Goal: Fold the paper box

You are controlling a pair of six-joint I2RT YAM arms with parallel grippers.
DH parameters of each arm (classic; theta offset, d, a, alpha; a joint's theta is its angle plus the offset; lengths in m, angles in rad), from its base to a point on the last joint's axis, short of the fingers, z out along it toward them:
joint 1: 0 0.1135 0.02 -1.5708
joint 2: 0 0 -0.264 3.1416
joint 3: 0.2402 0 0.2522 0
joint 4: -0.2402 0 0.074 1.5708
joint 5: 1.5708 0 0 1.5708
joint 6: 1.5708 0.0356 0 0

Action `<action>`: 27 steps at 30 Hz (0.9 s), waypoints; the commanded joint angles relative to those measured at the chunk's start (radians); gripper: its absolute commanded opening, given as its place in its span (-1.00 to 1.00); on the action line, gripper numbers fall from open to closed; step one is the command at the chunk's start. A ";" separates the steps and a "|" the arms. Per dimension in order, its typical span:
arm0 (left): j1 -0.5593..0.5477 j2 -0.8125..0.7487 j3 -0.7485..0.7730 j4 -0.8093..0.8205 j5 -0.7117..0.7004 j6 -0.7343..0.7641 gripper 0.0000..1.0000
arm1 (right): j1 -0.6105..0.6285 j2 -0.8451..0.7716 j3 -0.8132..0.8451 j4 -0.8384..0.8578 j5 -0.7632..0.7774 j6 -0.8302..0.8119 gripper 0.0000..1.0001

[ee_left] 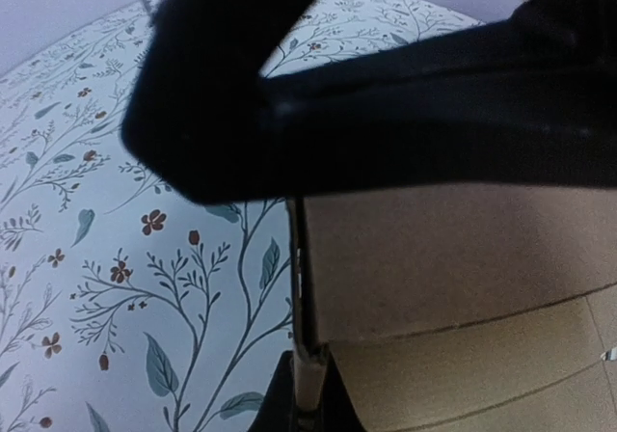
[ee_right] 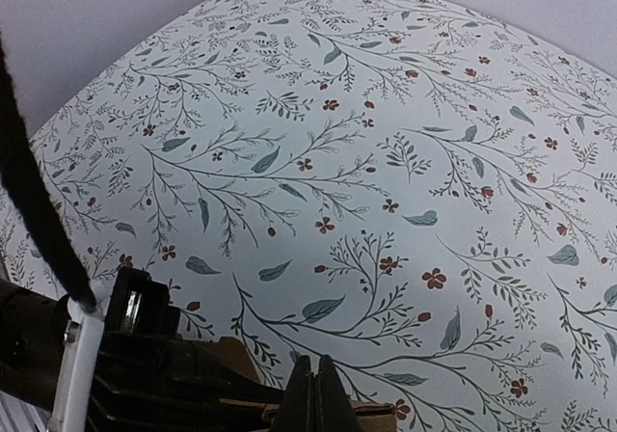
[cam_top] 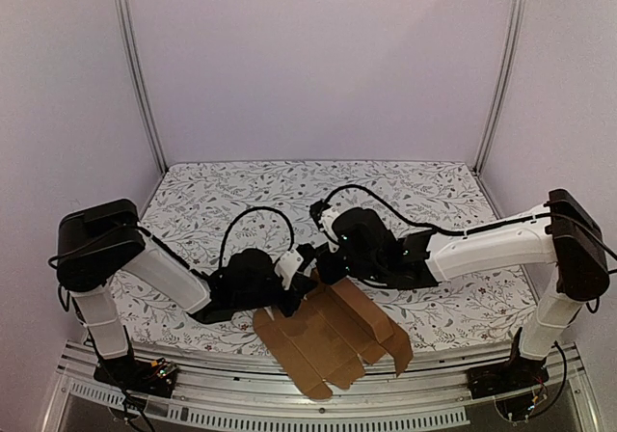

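The paper box (cam_top: 333,340) is a partly folded brown die-cut sheet lying at the table's near edge, with creased panels and tabs. My left gripper (cam_top: 294,297) is at the sheet's upper left corner. In the left wrist view that gripper (ee_left: 308,393) is shut on the edge of a raised cardboard panel (ee_left: 453,278). My right gripper (cam_top: 323,270) hangs just above the same corner, close to the left one. In the right wrist view its tips (ee_right: 316,393) are pressed together with nothing showing between them. A bit of cardboard (ee_right: 376,418) lies right behind them.
The floral tablecloth (cam_top: 289,186) covers the table behind the arms. The right arm's dark body (ee_left: 386,114) crosses the top of the left wrist view. The left arm's black and white parts (ee_right: 116,374) and a black cable (ee_right: 29,210) fill the right wrist view's lower left.
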 commanded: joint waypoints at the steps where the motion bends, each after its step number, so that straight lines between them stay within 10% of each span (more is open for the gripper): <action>1: -0.024 0.033 -0.014 0.064 -0.028 -0.014 -1.00 | -0.007 0.045 0.006 0.063 -0.040 0.041 -1.00; 27: -0.070 0.104 -0.010 0.162 -0.152 -0.085 -0.39 | 0.005 0.139 -0.108 0.207 -0.111 0.168 -1.00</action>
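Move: The upright panel edge of the paper box is already pinched in the left fingertips. From the right hand, shut and overhead, that edge lies about 2 cm to the left, 2 cm back and some 8 cm below. The box's long raised side has its middle about 8 cm right of the left hand and 3 cm back; the flat panels lie some 10 cm back, 3 cm right and 4 cm below it. The upright panel edge is released as the left hand, staying nearly in place, opens its fingers about a third of the way and settles roughly 1 cm lower, turning slightly counter-clockwise. Meanwhile the shut right fingers come down about 3 cm and 2 cm to the left, across the panel's near face towards that edge, the hand rolling some 10 degrees with its left side rising. ##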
